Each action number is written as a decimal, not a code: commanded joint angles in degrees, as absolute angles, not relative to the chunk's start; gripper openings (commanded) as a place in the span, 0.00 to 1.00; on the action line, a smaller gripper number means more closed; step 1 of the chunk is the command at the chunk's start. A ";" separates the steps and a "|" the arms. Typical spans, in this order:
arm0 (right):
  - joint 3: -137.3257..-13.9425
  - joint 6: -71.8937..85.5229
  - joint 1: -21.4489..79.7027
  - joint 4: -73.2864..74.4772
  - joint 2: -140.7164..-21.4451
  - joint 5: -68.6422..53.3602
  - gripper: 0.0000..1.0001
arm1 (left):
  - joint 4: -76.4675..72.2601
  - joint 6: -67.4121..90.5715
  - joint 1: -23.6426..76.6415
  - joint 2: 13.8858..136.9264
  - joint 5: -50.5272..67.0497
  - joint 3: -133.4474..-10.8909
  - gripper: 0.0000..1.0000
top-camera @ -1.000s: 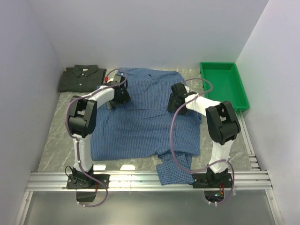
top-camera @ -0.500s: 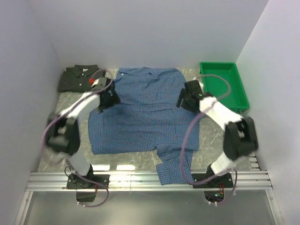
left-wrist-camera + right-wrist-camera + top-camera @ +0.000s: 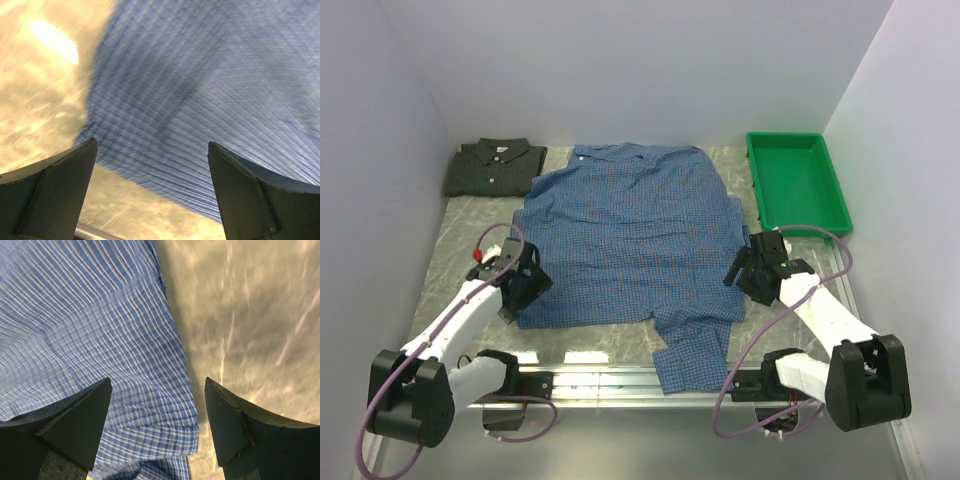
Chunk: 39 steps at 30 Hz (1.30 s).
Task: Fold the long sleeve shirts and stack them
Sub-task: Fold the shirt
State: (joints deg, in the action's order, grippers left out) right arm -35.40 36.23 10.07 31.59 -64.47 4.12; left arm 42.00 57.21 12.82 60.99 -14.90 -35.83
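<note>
A blue checked long sleeve shirt [image 3: 630, 235] lies spread flat mid-table, collar at the far end, one sleeve folded down over the near edge [image 3: 692, 360]. A dark green-grey shirt [image 3: 495, 166] sits folded at the far left corner. My left gripper [image 3: 525, 290] is low at the blue shirt's near left corner, open, with the shirt's hem [image 3: 200, 110] between and beyond its fingers. My right gripper [image 3: 752, 270] hovers at the shirt's right edge, open, the cloth's side edge [image 3: 125, 365] under it. Neither holds anything.
A green plastic tray [image 3: 798, 182] stands at the far right. The marbled tabletop [image 3: 460, 250] shows left and right of the blue shirt. White walls close in on three sides; a metal rail [image 3: 620, 385] runs along the near edge.
Both arms have drawn back from the shirt's shoulders to its near corners. The blue shirt's sides lie about as wide as before. The right gripper has opened further.
</note>
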 commanded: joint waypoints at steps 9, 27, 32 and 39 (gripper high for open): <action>-29.71 39.29 9.23 28.65 -65.21 -1.23 0.77 | 38.95 66.88 10.28 63.45 -12.75 -29.10 0.99; -31.72 38.94 9.23 30.92 -67.60 -1.06 0.10 | 40.95 64.16 10.11 64.60 -12.83 -32.25 0.13; -34.45 37.00 9.32 35.32 -62.94 1.66 0.00 | 45.60 63.46 10.11 61.89 -13.27 -35.67 0.00; -37.26 36.56 9.23 40.77 -57.49 1.67 0.00 | 52.46 63.28 10.02 56.43 -13.89 -40.33 0.01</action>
State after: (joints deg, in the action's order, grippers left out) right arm -34.44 37.30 9.47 37.04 -60.03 0.01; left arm 47.81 63.90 10.07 58.72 -13.37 -37.04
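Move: The shirt is spread out. Its near left corner lies about 3 cm back, 1 cm left and 4 cm below the left hand, with the dark folded shirt some 37 cm ahead and 13 cm left. For the right hand, the body's near right edge is roughly 3 cm back, 1 cm left and 4 cm below; the loose sleeve lies about 15 cm back and 12 cm left, the green tray some 29 cm ahead and 18 cm right. Down and back, both open hands sink nearly 4 cm and draw about 3 cm towards the base onto the shirt's near corners, the left turning some 10 degrees counter-clockwise. Down there they stay almost in place while the fingers close fully and pinch the cloth, left slightly before right; then both rise about 4 cm with it, the left also easing forward. ##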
